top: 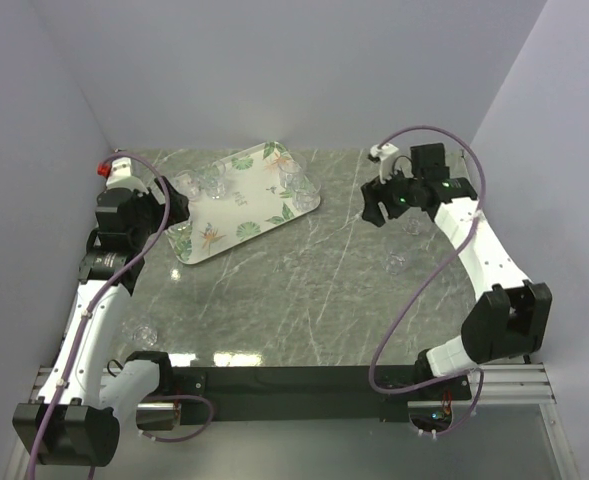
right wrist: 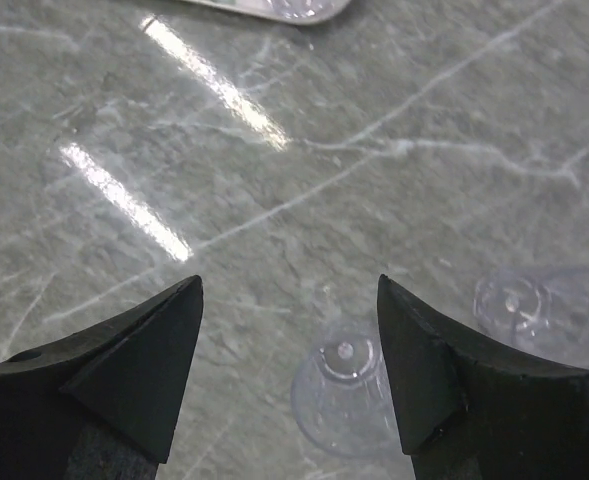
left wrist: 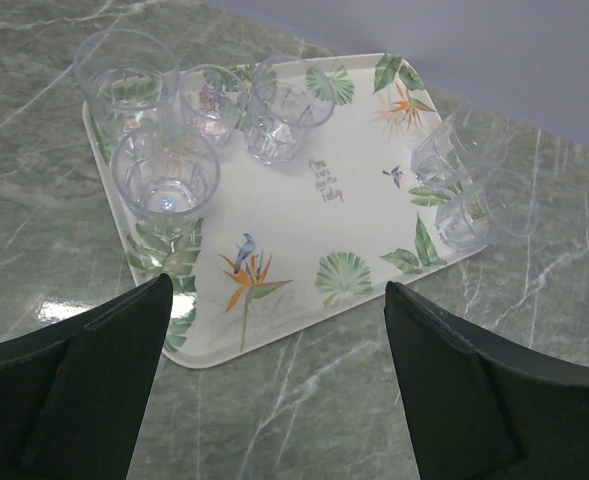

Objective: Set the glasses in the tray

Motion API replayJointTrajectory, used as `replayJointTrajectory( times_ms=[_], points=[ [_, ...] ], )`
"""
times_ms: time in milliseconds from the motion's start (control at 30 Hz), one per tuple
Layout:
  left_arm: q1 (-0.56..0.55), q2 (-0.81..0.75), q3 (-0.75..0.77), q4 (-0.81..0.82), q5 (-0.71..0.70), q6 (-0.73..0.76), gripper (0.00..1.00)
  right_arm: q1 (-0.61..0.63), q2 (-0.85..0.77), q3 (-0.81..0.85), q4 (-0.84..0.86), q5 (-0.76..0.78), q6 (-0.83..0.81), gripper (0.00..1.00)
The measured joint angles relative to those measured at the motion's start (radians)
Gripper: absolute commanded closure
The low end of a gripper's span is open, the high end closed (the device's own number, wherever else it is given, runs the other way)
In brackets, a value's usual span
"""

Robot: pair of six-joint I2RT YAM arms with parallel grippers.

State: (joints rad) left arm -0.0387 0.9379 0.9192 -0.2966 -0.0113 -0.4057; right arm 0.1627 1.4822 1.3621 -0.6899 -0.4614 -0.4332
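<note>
The leaf-printed tray point(top: 259, 205) lies at the back left, and it also shows in the left wrist view point(left wrist: 304, 230). Several clear glasses stand on it: a cluster at its left end point(left wrist: 164, 180) and two at its right edge point(left wrist: 479, 205). My left gripper point(left wrist: 279, 330) is open and empty, at the tray's left end. My right gripper point(top: 376, 212) is open and empty above the table. A clear glass point(right wrist: 344, 395) sits on the table near its right finger, with another glass point(right wrist: 539, 305) to the right.
Two loose glasses show right of centre in the top view point(top: 411, 225) point(top: 396, 263). Another glass point(top: 139, 330) sits beside the left arm near the front edge. Grey walls close the back and sides. The tray's corner point(right wrist: 274, 8) shows at the top of the right wrist view.
</note>
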Motion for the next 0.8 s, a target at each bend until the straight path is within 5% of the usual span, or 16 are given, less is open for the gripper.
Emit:
replayJointTrajectory(
  times_ms=[333,800],
  points=[
    [0.0,-0.006,0.0,0.0,0.026,0.0,0.07,-0.145,-0.13,-0.178,0.014,-0.047,-0.011,0.23],
    [0.0,-0.024,0.0,0.0,0.041,0.0,0.07,-0.179,-0.13,-0.214,0.017,-0.052,-0.03,0.23]
  ],
)
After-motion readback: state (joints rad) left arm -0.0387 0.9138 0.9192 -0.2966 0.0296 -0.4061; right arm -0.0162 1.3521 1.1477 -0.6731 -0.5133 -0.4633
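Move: The nearer of the two glasses still on the marble in front of the right arm lies about 4 cm back, 5 cm right and 11 cm below the right hand. The farther glass stands some 11 cm beyond that one and 4 cm more to the right; the glass last set at the tray's right end is about 15 cm ahead of the right hand and 15 cm to its left. From the left hand, the nearer glass is roughly 52 cm right, about level ahead, and 17 cm down. Heading for the nearer glass, the right hand swings about 6 cm right and 3 cm back, nearly level at first, then also sinks some 3 cm and slows to a creep above the glass. The wrist turns clockwise a little, under 10 degrees, and the fingers stay wide open, touching nothing. ##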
